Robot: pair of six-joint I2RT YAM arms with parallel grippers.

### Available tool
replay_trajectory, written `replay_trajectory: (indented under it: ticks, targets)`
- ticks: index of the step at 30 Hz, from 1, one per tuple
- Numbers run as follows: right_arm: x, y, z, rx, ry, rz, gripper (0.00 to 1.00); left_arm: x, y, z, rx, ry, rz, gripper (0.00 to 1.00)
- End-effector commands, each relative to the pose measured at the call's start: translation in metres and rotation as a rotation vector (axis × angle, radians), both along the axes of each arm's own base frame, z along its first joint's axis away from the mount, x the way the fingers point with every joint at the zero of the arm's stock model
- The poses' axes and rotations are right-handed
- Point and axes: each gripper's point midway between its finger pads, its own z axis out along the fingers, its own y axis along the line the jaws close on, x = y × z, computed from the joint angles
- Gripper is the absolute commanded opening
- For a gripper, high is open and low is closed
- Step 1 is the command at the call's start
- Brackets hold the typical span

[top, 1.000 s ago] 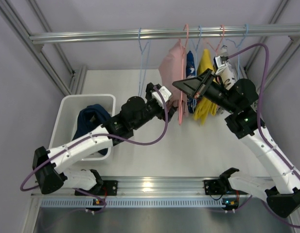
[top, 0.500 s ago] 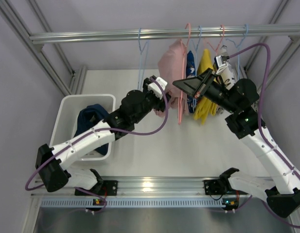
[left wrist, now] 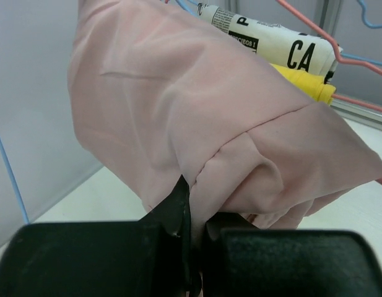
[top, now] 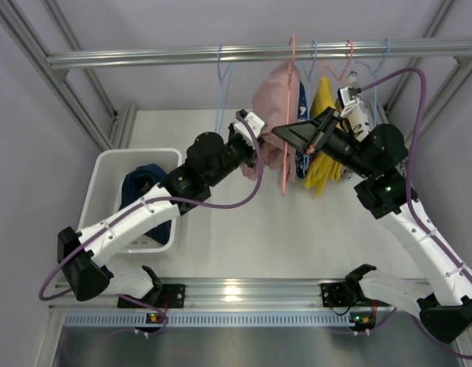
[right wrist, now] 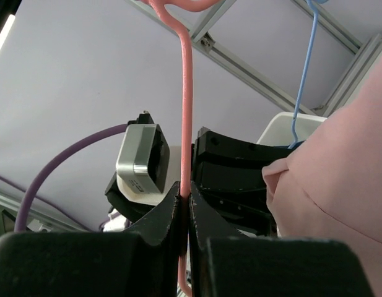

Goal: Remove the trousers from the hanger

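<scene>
The pale pink trousers (top: pixel 270 103) hang over a pink hanger (top: pixel 284 157) on the rail. My left gripper (top: pixel 258 157) is shut on a bunched fold at the trousers' lower left; in the left wrist view the cloth (left wrist: pixel 197 111) is pinched between the fingers of that gripper (left wrist: pixel 194 207). My right gripper (top: pixel 286 131) is shut on the pink hanger's wire, which runs between the jaws of that gripper (right wrist: pixel 185 201) in the right wrist view as a thin pink rod (right wrist: pixel 186 93). The dark navy trousers (top: pixel 144 187) lie in the white bin (top: pixel 136 153).
A yellow garment (top: pixel 323 145), a blue patterned garment (top: pixel 300 99) and a white printed one (top: pixel 359 115) hang to the right on the metal rail (top: pixel 182 55). An empty blue hanger (top: pixel 224 99) hangs to the left. Frame posts stand at both sides.
My left gripper has moved up and to the right into the pink trousers, pushing the cloth's lower part up into a bunch. The right arm has stayed still on the hanger.
</scene>
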Motion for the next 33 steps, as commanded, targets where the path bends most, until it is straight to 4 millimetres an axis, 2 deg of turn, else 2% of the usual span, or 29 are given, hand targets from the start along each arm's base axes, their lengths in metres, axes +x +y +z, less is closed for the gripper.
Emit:
replay_trajectory:
  ticks: [1, 2, 4, 5, 7, 8, 11, 12, 21, 25, 31, 32, 33]
  targets:
    - [-0.019, -0.004, 0.029, 0.041, -0.14, 0.016, 0.0, -0.01, -0.001, 0.06, -0.109, -0.093, -0.05, 0.0]
    - [-0.017, -0.004, 0.026, 0.033, -0.139, 0.011, 0.0, -0.012, 0.002, 0.072, -0.123, -0.108, -0.05, 0.0]
    - [-0.013, -0.003, 0.015, 0.014, -0.126, 0.002, 0.0, -0.014, 0.007, 0.083, -0.131, -0.115, -0.039, 0.0]
    - [-0.01, -0.001, 0.006, -0.003, -0.118, -0.002, 0.0, -0.017, 0.011, 0.1, -0.155, -0.137, -0.037, 0.0]
    - [-0.006, -0.001, -0.004, -0.02, -0.104, -0.013, 0.0, -0.02, 0.016, 0.117, -0.166, -0.165, -0.035, 0.0]
    - [-0.003, 0.0, -0.017, -0.041, -0.083, -0.015, 0.0, -0.025, 0.022, 0.137, -0.188, -0.195, -0.035, 0.0]
    - [0.003, 0.001, -0.033, -0.062, -0.058, -0.024, 0.0, -0.032, 0.032, 0.162, -0.215, -0.227, -0.032, 0.0]
    - [0.003, 0.001, -0.035, -0.065, -0.059, -0.025, 0.0, -0.037, 0.038, 0.18, -0.241, -0.248, -0.03, 0.0]
    - [0.01, 0.001, -0.059, -0.113, -0.037, -0.038, 0.0, -0.052, 0.072, 0.244, -0.329, -0.348, 0.032, 0.0]
    - [0.012, 0.001, -0.072, -0.146, -0.034, -0.043, 0.0, -0.063, 0.087, 0.284, -0.393, -0.411, 0.043, 0.0]
    - [0.012, 0.001, -0.085, -0.175, -0.033, -0.045, 0.0, -0.072, 0.097, 0.32, -0.452, -0.487, 0.048, 0.0]
    - [0.013, 0.0, -0.087, -0.179, -0.029, -0.048, 0.0, -0.078, 0.104, 0.333, -0.481, -0.505, 0.046, 0.0]
    - [0.013, 0.0, -0.088, -0.181, -0.031, -0.048, 0.0, -0.08, 0.105, 0.337, -0.496, -0.509, 0.037, 0.0]
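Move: The left hand already grips the lower edge of the pink trousers; their middle is about 5 cm ahead of it, 6 cm right and 6 cm above. The pink hanger's middle lies some 10 cm right, 3 cm back and 10 cm above, or roughly 4 cm ahead and 3 cm above the right hand, which grips it. From the left hand, the empty blue hanger stands about 10 cm left, 3 cm ahead and 10 cm above. Left hand hauls the pinched trousers up about 27 cm, drifting left; right lowers the gripped hanger about 10 cm. ##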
